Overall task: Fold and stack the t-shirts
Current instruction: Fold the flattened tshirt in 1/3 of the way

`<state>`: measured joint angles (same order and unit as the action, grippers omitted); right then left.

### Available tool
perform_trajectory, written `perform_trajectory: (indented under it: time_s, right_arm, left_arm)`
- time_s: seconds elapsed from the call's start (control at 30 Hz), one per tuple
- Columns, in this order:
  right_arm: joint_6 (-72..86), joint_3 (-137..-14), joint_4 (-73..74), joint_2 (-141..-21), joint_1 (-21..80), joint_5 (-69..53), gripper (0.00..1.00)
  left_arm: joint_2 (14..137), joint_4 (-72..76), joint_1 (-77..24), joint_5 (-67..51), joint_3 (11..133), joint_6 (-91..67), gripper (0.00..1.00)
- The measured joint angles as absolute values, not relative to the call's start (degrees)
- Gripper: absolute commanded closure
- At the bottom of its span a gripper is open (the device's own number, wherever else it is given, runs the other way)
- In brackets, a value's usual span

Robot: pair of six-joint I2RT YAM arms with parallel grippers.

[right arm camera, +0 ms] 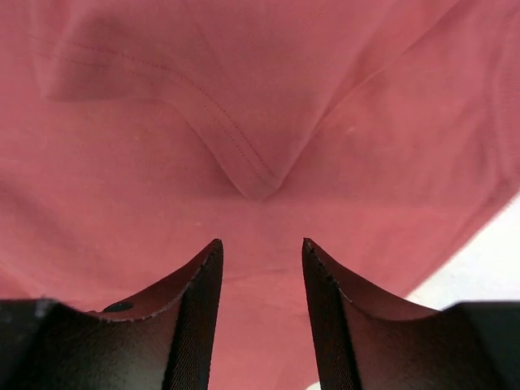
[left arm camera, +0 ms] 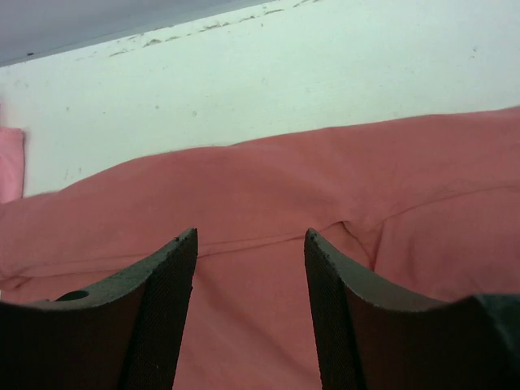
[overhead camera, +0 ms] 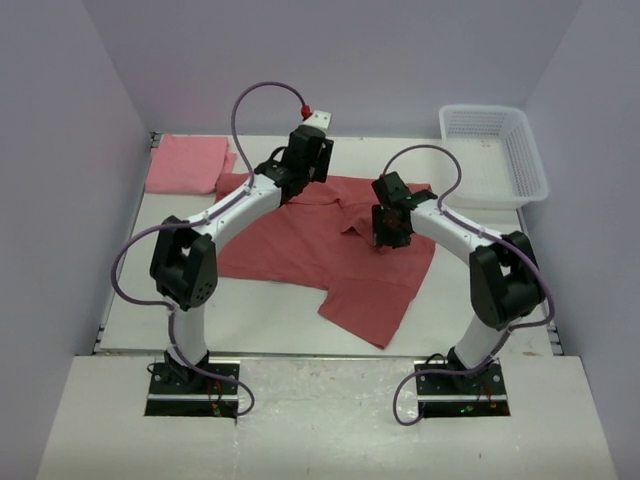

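The brick-red t-shirt [overhead camera: 290, 250] lies spread and rumpled across the middle of the table. My left gripper [overhead camera: 292, 172] hangs over its far edge. In the left wrist view that gripper [left arm camera: 252, 240] is open, with red cloth [left arm camera: 268, 195] below it and nothing between its fingers. My right gripper [overhead camera: 388, 235] is over the shirt's right part. In the right wrist view it [right arm camera: 262, 244] is open just above the fabric, in front of a pointed, hemmed fold [right arm camera: 258, 180]. The lighter pink t-shirt [overhead camera: 185, 163] lies folded at the back left and shows at the picture's left edge [left arm camera: 10, 162] in the left wrist view.
A white lattice basket [overhead camera: 495, 150] stands at the back right corner. Grey walls close in the table on the left, back and right. Bare white tabletop [overhead camera: 250, 320] shows in front of the red shirt and beyond its far edge [left arm camera: 284, 73].
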<state>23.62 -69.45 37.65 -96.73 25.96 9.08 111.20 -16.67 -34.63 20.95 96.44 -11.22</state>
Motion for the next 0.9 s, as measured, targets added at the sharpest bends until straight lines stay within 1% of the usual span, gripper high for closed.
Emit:
perform_trajectory:
  time_s: [0.1,0.3,0.57,0.9]
  right_arm:
    - [23.8,-70.0,37.9,-101.0,26.0,7.6,0.54]
    - [24.4,-71.6,38.4,-105.8,25.9,5.9,0.54]
    - [24.5,-75.9,38.7,-108.4,23.3,4.9,0.56]
    - [25.0,-77.8,39.0,-111.2,22.2,4.7,0.58]
  left_arm:
    - [110.7,-17.3,-34.3,19.5,96.4,-11.4,0.43]
    - [108.2,-17.1,-34.1,15.9,96.0,-11.4,0.42]
    - [101.7,-15.2,-33.2,12.4,92.6,-11.5,0.42]
    - [99.6,-14.2,-32.9,10.8,90.3,-11.5,0.41]
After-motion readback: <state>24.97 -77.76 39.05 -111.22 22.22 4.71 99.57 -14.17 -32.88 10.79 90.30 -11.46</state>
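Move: The folded-back flap's tip on the t-shirt lies about 2 cm ahead of the right hand and 6 cm below it, centred left to right. At the same height, the flap's other corner is some 9 cm to the left and 5 cm ahead, and the spread lower sleeve about 15 cm back and 4 cm left. From the left hand the tip is roughly 13 cm back, 16 cm right and 18 cm down. Right hand sinks about 5 cm, then eases forward, half-open fingers around the flap tip; left rises 6 cm. ##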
